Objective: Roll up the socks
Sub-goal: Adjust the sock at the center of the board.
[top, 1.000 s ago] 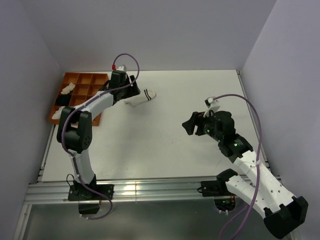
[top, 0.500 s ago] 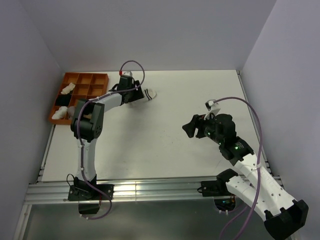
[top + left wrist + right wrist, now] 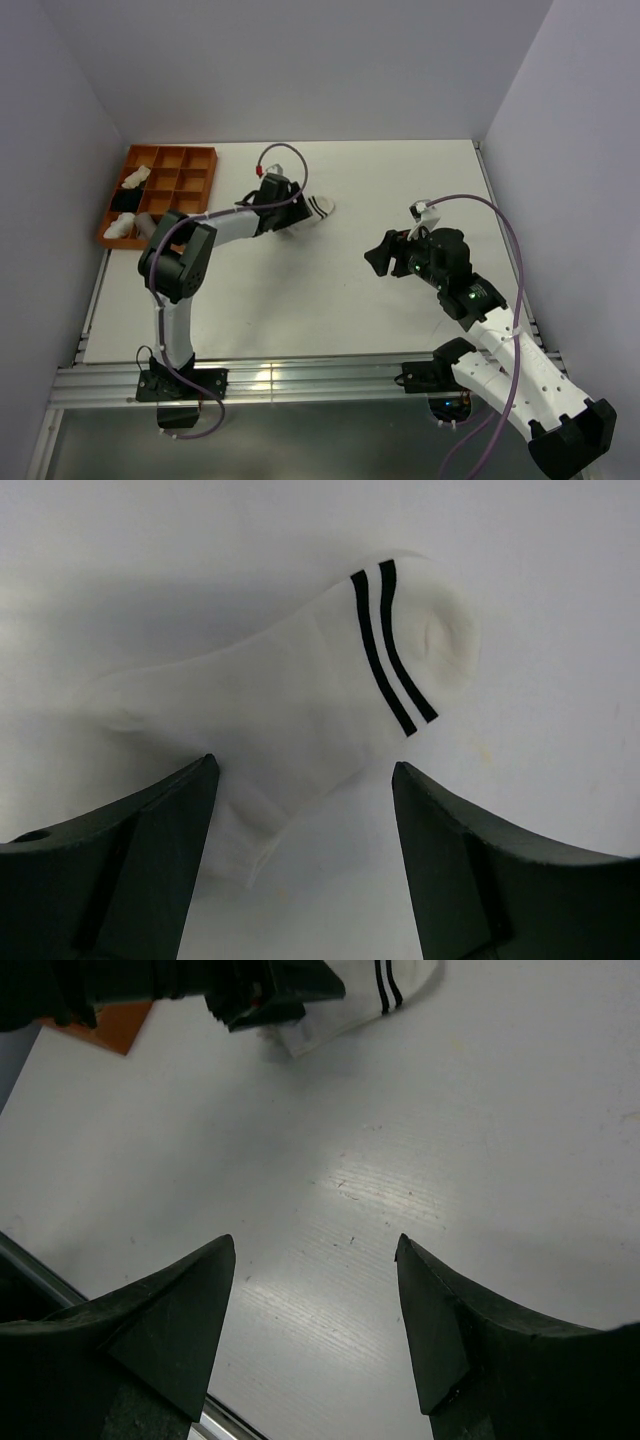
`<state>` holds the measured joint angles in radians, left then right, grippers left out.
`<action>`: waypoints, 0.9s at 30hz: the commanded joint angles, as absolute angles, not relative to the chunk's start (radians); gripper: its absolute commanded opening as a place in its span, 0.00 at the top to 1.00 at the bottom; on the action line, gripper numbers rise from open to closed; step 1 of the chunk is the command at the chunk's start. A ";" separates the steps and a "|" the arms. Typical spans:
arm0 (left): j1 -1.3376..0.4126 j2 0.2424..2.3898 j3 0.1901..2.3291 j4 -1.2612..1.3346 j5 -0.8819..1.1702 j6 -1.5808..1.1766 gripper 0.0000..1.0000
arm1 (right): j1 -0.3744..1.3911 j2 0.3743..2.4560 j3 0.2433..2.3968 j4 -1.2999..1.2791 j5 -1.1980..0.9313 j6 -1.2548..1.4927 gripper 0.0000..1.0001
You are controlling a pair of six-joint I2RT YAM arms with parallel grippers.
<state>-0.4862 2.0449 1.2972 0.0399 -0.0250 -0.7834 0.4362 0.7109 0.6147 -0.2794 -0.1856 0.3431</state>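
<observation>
A short white sock with two dark stripes (image 3: pixel 318 209) lies flat on the white table, just right of my left gripper (image 3: pixel 284 203). In the left wrist view the sock (image 3: pixel 300 705) runs from upper right to lower left. Its lower end sits between the open fingers of the left gripper (image 3: pixel 304 766), and the left finger presses on it. My right gripper (image 3: pixel 377 256) hovers open over bare table at mid right, well apart from the sock. The right wrist view shows the right gripper (image 3: pixel 315 1242) open and empty, with the sock (image 3: pixel 372 998) far ahead at the top edge.
An orange compartment tray (image 3: pixel 193 151) stands at the table's back left, holding white bundles (image 3: pixel 135 178) and a black bundle (image 3: pixel 124 201). The left arm (image 3: pixel 215 228) stretches from the tray side toward the sock. Grey walls close in the table on three sides.
My left gripper has swung right and toward the near edge, away from the tray. The striped sock has shifted the same way with it. The right arm has barely moved.
</observation>
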 commanded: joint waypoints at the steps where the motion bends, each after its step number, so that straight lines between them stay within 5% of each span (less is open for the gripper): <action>1: -0.624 1.984 1.186 -0.182 -0.037 -0.893 0.22 | 0.443 0.709 0.618 -0.258 -0.186 0.344 0.27; 13: -0.765 1.727 1.109 -0.232 -0.152 -0.951 0.21 | 0.463 0.814 0.610 -0.178 -0.189 0.422 0.34; 27: -0.648 1.387 0.936 -0.248 -0.147 -0.870 0.21 | 0.548 1.302 0.675 -0.029 -0.100 0.618 0.56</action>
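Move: The left hand's open fingertips already rest on the white sock, whose middle lies about 2 cm ahead of the hand point and 2 cm to its right, roughly 1 cm below; the striped end is some 4 cm ahead and 7 cm right. The wooden tray's middle is about 37 cm to the left and 7 cm farther out. From the right hand, hovering high, the sock lies some 23 cm ahead, 21 cm left and 16 cm below. With its fingers kept open and their tips on the white sock, the left hand sweeps it back about 15 cm and some 6 cm to the right towards the middle of the board, then comes free, rising and easing back to the left. As the drag ends, the right hand sinks about 11 cm and shifts left towards the sock's striped end, its fingers tipping over 20 degrees farther down and partly closing, without reaching the sock yet. ##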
